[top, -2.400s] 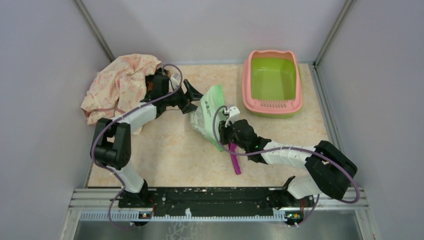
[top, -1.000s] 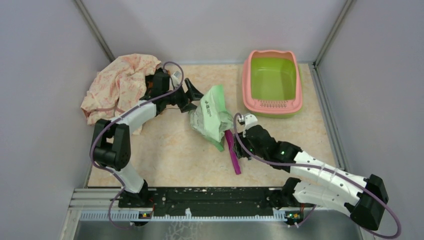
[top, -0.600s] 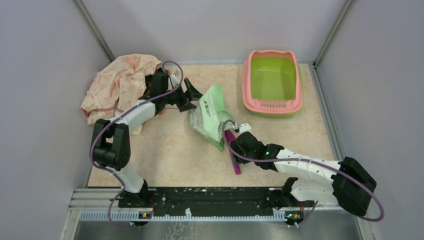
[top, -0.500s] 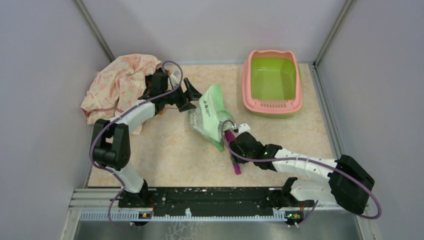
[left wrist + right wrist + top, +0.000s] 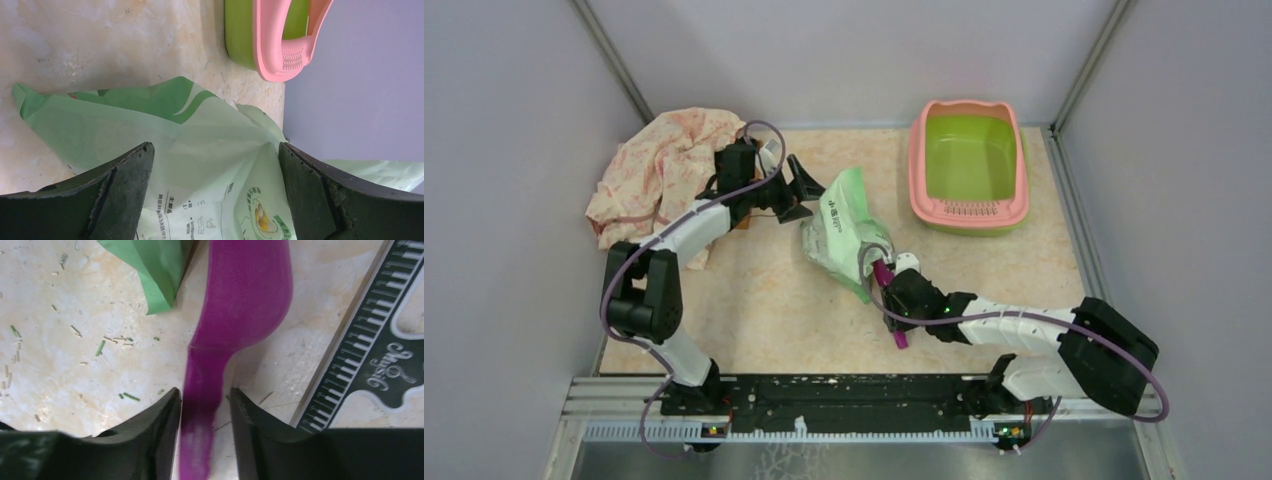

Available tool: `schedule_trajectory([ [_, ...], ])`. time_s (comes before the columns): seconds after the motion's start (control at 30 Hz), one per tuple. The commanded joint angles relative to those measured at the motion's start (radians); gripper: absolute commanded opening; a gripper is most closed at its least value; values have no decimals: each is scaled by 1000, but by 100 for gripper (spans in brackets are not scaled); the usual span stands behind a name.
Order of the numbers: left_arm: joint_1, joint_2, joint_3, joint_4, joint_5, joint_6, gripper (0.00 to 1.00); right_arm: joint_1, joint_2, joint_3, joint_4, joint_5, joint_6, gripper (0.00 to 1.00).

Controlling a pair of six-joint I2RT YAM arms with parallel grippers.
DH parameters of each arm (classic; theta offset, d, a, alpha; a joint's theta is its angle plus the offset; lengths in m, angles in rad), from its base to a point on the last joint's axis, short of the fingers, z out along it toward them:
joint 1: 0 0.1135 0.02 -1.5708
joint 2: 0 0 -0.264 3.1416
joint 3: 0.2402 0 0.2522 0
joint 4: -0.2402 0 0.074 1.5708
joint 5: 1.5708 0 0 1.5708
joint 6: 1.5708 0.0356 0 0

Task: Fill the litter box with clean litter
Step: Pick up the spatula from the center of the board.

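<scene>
The litter box [image 5: 969, 215], pink-rimmed with a lime-green basin, stands at the back right, and its basin shows nothing in it; its rim [image 5: 280, 45] also shows in the left wrist view. No clean litter is in view. A light green printed bag [image 5: 844, 230] lies mid-table. My left gripper [image 5: 809, 192] is open, and the bag's top [image 5: 150, 125] lies between its wide fingers [image 5: 214, 147] without being pinched. A purple scoop [image 5: 900, 338] lies in front of the bag. My right gripper [image 5: 890, 292] is low over its handle [image 5: 200, 440]. It stands open [image 5: 205, 392]: one finger touches the handle, the other is apart.
A crumpled pink-patterned cloth [image 5: 664, 170] lies at the back left beside the left arm. Grey walls close in three sides. The black ruled rail [image 5: 360, 350] runs along the near edge. Small green and tan bits [image 5: 100, 347] are scattered on the tabletop.
My right arm swung from right of the scoop to over its handle and came down, its jaws now wider open than before. The left gripper shifted slightly at the bag's top.
</scene>
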Motion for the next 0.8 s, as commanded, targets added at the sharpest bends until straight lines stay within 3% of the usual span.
schedule_trajectory([
  [0.0,12,-62,-3,-27,5,24,99,21,-4,-4,7,19,28,33],
  [0.1,15,-84,-12,-31,-5,28,99,21,-59,-3,-31,35,40,22],
  [0.37,39,-120,-40,-46,-11,43,99,21,-282,83,-214,-16,10,5],
  [0.63,61,-143,-72,-33,-1,51,99,21,-411,171,-402,-78,9,3],
  [0.77,61,-136,-68,-28,2,51,99,21,-401,187,-454,4,60,3],
])
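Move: The purple spatula lies between the right fingers, which straddle its handle; its middle is about 4 cm ahead, 1 cm to the left and 1 cm below. The black ruler lies roughly 5 cm ahead and 5 cm to the right, 2 cm below; the green litter bag stands some 16 cm ahead and 8 cm left, its middle about 5 cm higher than the hand. From the left hand the spatula is about 17 cm back, 14 cm right and 15 cm below. Closing first, almost on the spot, the right fingers pinch the spatula's handle from both sides; then the hand climbs about 9.5 cm off the board, easing back and a little right, away from the bag, its left side tilting up slightly. The left hand, still wide open, shifts about 3 cm left beside the bag, bobbing up and partly down again. ##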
